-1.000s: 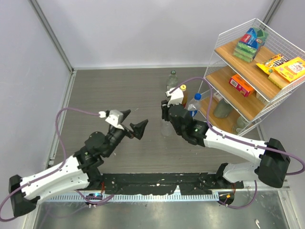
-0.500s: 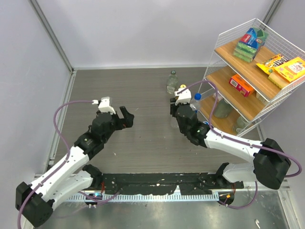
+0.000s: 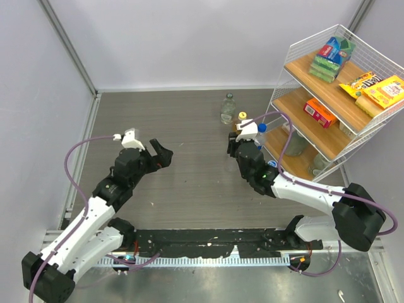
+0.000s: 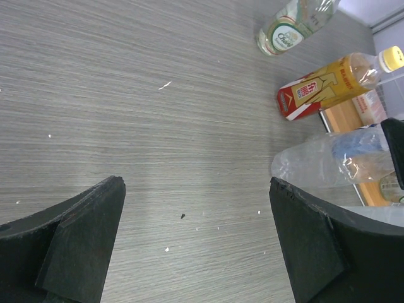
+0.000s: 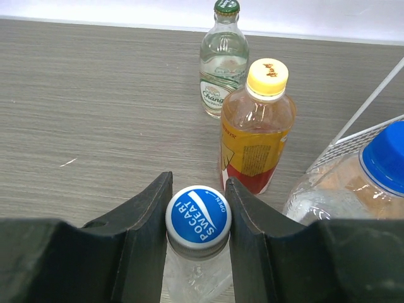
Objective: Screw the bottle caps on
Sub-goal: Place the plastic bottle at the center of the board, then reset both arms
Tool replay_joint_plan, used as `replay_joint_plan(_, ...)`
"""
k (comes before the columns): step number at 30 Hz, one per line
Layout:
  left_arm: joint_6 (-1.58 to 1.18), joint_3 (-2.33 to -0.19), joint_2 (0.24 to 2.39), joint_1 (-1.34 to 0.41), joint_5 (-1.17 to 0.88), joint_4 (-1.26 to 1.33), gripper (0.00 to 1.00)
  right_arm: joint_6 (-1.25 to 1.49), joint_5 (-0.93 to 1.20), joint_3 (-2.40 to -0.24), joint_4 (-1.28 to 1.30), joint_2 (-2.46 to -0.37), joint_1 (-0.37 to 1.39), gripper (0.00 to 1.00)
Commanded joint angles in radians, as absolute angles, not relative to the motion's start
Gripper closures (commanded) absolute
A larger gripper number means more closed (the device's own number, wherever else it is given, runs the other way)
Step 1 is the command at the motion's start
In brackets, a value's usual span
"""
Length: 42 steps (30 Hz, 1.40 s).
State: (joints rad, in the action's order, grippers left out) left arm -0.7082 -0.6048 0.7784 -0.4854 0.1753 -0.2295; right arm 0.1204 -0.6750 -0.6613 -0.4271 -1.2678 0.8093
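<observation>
In the right wrist view my right gripper [image 5: 198, 192] is shut on a white bottle cap with a blue middle [image 5: 198, 214], which sits on the neck of a clear bottle [image 5: 196, 274] standing below it. Behind stand an amber bottle [image 5: 255, 136] with a yellow cap [image 5: 267, 77], a clear bottle with a green cap [image 5: 222, 60], and at the right a clear bottle [image 5: 328, 192] with a dark blue cap [image 5: 386, 158]. My left gripper [image 4: 196, 233] is open over bare table, left of these bottles. From above, my left gripper [image 3: 161, 154] and right gripper [image 3: 235, 146] are well apart.
A white wire rack [image 3: 341, 95] with wooden shelves and boxed snacks stands at the right, close behind the bottles. Grey walls close off the left and back of the wood-grain table [image 3: 177, 120].
My left arm has drawn back to the left, away from the bottle. My right gripper has shifted right and back toward the standing bottles, still gripping the cap.
</observation>
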Motion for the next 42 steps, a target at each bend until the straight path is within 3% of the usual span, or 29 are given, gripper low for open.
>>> replay_joint_plan(1,-0.718,-0.589,0.724,-0.480,0.190,-0.212,0.00,0.149,-0.680,-0.643,-0.491,-1.233,0.805,0.55)
replay_joint_plan(13,-0.704,-0.607,0.690,-0.480,0.209,-0.267,0.00,0.141,-0.626,-0.739,-0.351,-1.163,0.807,0.18)
replay_joint_plan(25,-0.742,-0.706,0.689,-0.480,0.258,-0.449,0.00,0.279,-0.560,-0.939,-0.007,-1.010,0.805,0.15)
replay_joint_plan(36,-0.739,-0.767,0.606,-0.480,0.308,-0.615,0.00,0.532,-0.684,-1.051,0.553,-0.804,0.805,0.14)
replay_joint_plan(42,-0.726,-0.764,0.554,-0.480,0.334,-0.656,0.00,0.596,-0.732,-1.060,0.734,-0.697,0.805,0.14)
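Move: The right fingers are shut on the cap end of the plastic bottle, whose middle hangs straight below them, about 10 cm down. Counted from this hand, the yellow-capped tea bottle stands some 10 cm ahead and 2 cm right, the blue-capped bottle about 6 cm ahead and 8 cm right, and the second white-capped bottle about 10 cm back and 11 cm right. From the left hand, the plastic bottle lies some 22 cm right, 6 cm ahead and 9 cm below. Let go of the plastic bottle by spreading the right fingers wide, lift the gripper nearly straight up past the cap, then swing it back and right towards the second white-capped bottle, ending about 12 cm higher and rolled some 20 degrees, left side up. Ease the open left gripper back and left, away from the bottles, about 6 cm, rising slightly. ##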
